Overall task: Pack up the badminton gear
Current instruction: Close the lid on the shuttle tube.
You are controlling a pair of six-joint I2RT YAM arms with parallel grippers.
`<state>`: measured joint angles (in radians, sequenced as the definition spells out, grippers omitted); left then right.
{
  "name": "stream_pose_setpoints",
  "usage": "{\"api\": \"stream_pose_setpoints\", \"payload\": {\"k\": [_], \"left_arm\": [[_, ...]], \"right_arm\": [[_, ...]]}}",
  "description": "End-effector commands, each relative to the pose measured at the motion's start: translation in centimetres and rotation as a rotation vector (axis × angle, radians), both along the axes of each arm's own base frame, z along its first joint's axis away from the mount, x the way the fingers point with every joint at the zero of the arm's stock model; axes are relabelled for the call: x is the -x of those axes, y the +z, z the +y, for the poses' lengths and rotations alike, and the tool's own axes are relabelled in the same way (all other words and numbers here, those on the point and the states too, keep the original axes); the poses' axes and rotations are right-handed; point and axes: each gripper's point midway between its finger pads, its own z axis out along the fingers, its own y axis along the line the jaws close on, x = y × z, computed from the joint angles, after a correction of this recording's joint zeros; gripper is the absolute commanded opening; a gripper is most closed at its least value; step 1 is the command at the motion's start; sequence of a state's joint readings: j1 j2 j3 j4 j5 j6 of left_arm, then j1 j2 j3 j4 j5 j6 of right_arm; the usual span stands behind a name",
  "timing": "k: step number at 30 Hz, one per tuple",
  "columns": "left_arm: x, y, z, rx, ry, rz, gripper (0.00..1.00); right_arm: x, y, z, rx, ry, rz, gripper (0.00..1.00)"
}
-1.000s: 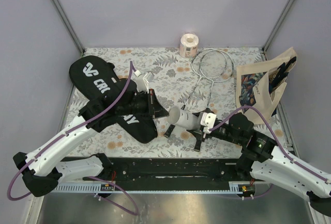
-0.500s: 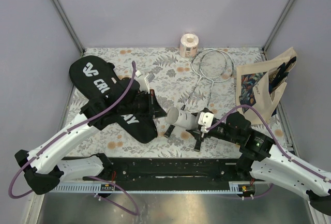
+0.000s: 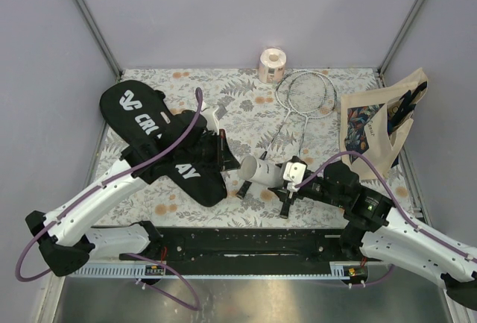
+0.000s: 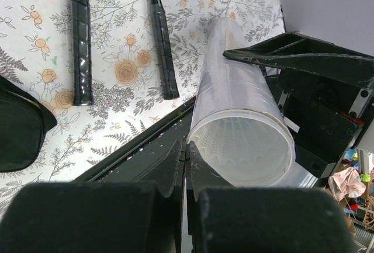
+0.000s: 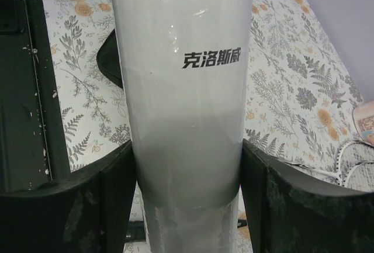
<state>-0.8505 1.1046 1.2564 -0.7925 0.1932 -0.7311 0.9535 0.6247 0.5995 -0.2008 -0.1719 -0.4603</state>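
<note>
The white tube [image 3: 262, 170] is held tilted above the table, and my right gripper [image 3: 288, 177] is shut on its middle. In the right wrist view the tube [image 5: 184, 89] fills the gap between both fingers [image 5: 117, 200]. My left gripper [image 3: 235, 160] is shut, its tips [image 4: 187, 162] right beside the rim of the tube's open end [image 4: 239, 153], with nothing seen between them. The black racket bag [image 3: 160, 144] lies at the left under my left arm. Two rackets [image 3: 305, 93] lie at the back right, their black handles [image 4: 82, 48] reaching toward the front.
A beige printed tote bag [image 3: 373, 125] leans at the right edge. A small pinkish paper roll [image 3: 271, 64] stands at the back wall. The black base rail [image 3: 238, 241] runs along the near edge. Grey walls close in three sides.
The right gripper has lowered the tube a little. The left gripper has shifted slightly, staying shut at the tube's open end.
</note>
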Motion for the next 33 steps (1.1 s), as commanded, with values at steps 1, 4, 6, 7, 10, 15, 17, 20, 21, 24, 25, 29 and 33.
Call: {"api": "stream_pose_setpoints", "payload": {"k": [1, 4, 6, 7, 10, 15, 17, 20, 21, 24, 25, 29, 33], "left_arm": [[-0.5, 0.4, 0.2, -0.045, 0.003, -0.045, 0.00], [-0.5, -0.3, 0.4, -0.107, -0.004, -0.043, 0.00], [-0.3, -0.5, 0.2, -0.123, -0.021, -0.038, 0.00], [-0.2, -0.6, 0.1, -0.126, -0.026, -0.038, 0.00], [0.0, -0.4, -0.1, -0.128, -0.031, -0.046, 0.10], [-0.2, 0.1, 0.2, -0.123, -0.020, -0.069, 0.25], [-0.3, 0.4, 0.2, -0.121, -0.018, -0.074, 0.28], [-0.3, 1.0, 0.3, -0.110, -0.015, -0.086, 0.30], [-0.3, 1.2, 0.3, -0.106, -0.012, -0.091, 0.31], [-0.5, 1.8, 0.6, -0.102, 0.004, -0.107, 0.33], [-0.5, 2.1, 0.6, -0.097, 0.006, -0.113, 0.33], [-0.5, 3.7, 0.6, -0.061, 0.011, -0.133, 0.33], [-0.4, 4.0, 0.5, -0.045, 0.009, -0.142, 0.34]], "right_arm": [[-0.3, 4.6, 0.7, -0.108, 0.011, -0.101, 0.38], [-0.4, 4.6, 0.6, -0.106, 0.008, -0.100, 0.38], [-0.5, 4.4, 0.8, -0.098, 0.009, -0.095, 0.38], [-0.5, 4.3, 0.8, -0.094, 0.009, -0.092, 0.38], [-0.5, 4.2, 0.8, -0.091, 0.008, -0.088, 0.38], [-0.6, 4.3, 0.6, -0.091, 0.001, -0.091, 0.38], [-0.5, 4.2, 0.7, -0.093, 0.005, -0.088, 0.38], [-0.5, 4.1, 0.7, -0.090, 0.007, -0.086, 0.38], [-0.5, 4.1, 0.7, -0.090, 0.005, -0.084, 0.38], [-0.4, 3.9, 0.7, -0.088, 0.008, -0.080, 0.38], [-0.4, 3.9, 0.7, -0.088, 0.006, -0.080, 0.38], [-0.4, 3.8, 0.7, -0.086, 0.007, -0.077, 0.38], [-0.4, 3.9, 0.8, -0.090, 0.010, -0.077, 0.38]]}}
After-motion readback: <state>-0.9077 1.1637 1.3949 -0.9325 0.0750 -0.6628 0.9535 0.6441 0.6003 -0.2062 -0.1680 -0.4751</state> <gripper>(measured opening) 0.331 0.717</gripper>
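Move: The shuttle tube's open-looking mouth is right by the left hand's shut fingertips, its middle about 4 cm to their right, 2 cm back and 1 cm lower. On the table some 27 cm below, the left racket handle lies about 8 cm ahead and 5 cm right, the right racket handle 3 cm ahead and 17 cm right. From the right hand, which already grips the tube, the mouth is about 8 cm left, 2 cm ahead and 4 cm higher. Left hand dips 1.5 cm beside the tube's mouth, parts its fingers a third, rises 2.5 cm; right holds. ##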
